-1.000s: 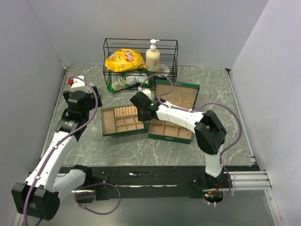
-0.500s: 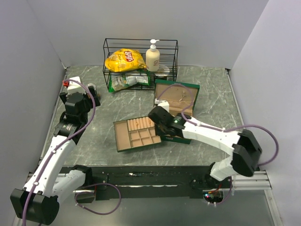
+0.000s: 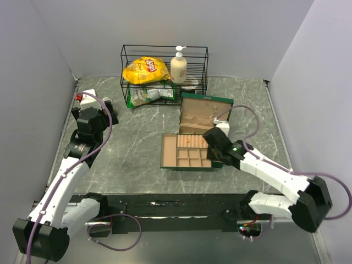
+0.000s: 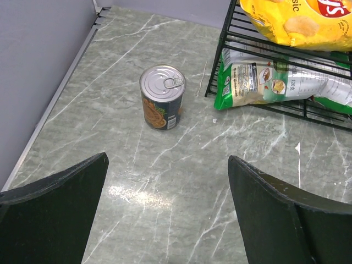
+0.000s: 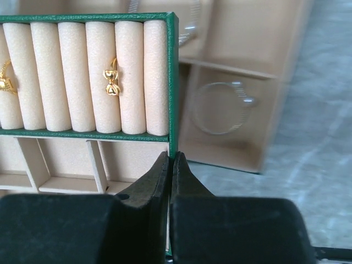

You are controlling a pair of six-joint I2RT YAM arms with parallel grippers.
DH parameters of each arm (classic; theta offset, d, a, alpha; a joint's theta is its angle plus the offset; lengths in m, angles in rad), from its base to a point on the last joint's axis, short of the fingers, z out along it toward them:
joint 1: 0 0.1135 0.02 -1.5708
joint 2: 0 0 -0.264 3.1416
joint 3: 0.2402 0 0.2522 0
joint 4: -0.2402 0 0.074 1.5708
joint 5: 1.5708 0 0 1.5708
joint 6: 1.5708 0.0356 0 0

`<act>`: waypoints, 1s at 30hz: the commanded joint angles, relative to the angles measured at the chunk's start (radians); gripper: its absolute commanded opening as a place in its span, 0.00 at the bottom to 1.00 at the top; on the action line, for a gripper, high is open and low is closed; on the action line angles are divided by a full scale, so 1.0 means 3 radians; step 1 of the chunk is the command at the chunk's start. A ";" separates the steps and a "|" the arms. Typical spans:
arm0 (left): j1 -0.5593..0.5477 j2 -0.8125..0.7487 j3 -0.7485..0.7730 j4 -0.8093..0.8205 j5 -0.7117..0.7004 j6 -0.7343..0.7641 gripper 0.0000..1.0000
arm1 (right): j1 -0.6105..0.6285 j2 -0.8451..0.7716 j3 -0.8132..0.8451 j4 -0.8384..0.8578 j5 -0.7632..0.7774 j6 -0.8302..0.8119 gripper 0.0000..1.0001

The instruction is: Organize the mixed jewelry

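My right gripper (image 5: 171, 159) is shut on the green side wall of the divider tray (image 5: 172, 82), which holds cream ring rolls and tan compartments. A small gold bow-shaped piece (image 5: 112, 77) sits between two rolls, and another gold bit (image 5: 4, 83) shows at the left edge. Just past the tray lies the green jewelry box (image 3: 204, 110), lid open, with a thin silver hoop (image 5: 220, 108) in one tan compartment. In the top view the tray (image 3: 170, 157) is held over the box's open base, with the right gripper (image 3: 213, 147) at its right end. My left gripper (image 4: 168, 159) hangs open over bare table at the far left, holding nothing.
A tin can (image 4: 162, 96) stands ahead of the left gripper. To the right of it is a black wire rack (image 3: 164, 69) holding a yellow chip bag (image 3: 146, 69), a green snack bag (image 4: 264, 82) and a soap bottle (image 3: 179, 65). Grey walls close in the left, back and right sides.
The right arm has carried the divider tray from the table's left-centre over to the right, above the jewelry box. The left arm barely moved.
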 commanded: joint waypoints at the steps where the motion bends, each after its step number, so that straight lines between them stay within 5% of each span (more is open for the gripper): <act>1: 0.0015 0.0005 0.0032 0.0115 0.0043 -0.0033 0.96 | -0.0321 -0.0470 -0.0195 0.0112 0.0024 -0.0122 0.00; 9: 0.0015 0.0061 0.0047 0.0105 0.0135 -0.0028 0.96 | -0.0935 -0.0737 -0.0344 0.0143 -0.0130 -0.0433 0.00; 17: 0.0015 0.0077 0.0047 0.0105 0.0156 -0.0012 0.96 | -0.1313 -0.0451 -0.0288 0.0382 -0.0288 -0.0659 0.00; 30: 0.0015 0.0179 0.0068 0.0074 0.0191 0.0008 0.96 | -0.1411 0.0132 -0.0058 0.0623 -0.0559 -0.0817 0.00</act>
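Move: The right hand holds the tray by its right edge, the tray's middle lying some 10 cm to the hand's left. It is taken to the open jewelry box, whose base has its middle about 4 cm ahead, 2 cm left and 6 cm below. A bracelet in the box lies roughly 4 cm ahead, 5 cm right and 7 cm below the hand. From the left hand the box is about 40 cm right, 7 cm back and 22 cm below. Keeping its pinch on the tray's right rim, the right hand carries the tray on to the right by nearly 10 cm while turning about 10 degrees clockwise. It then swings forward some 4 cm and sinks about 3 cm, easing 1 cm back left at the end, to lower the tray into the box base. ##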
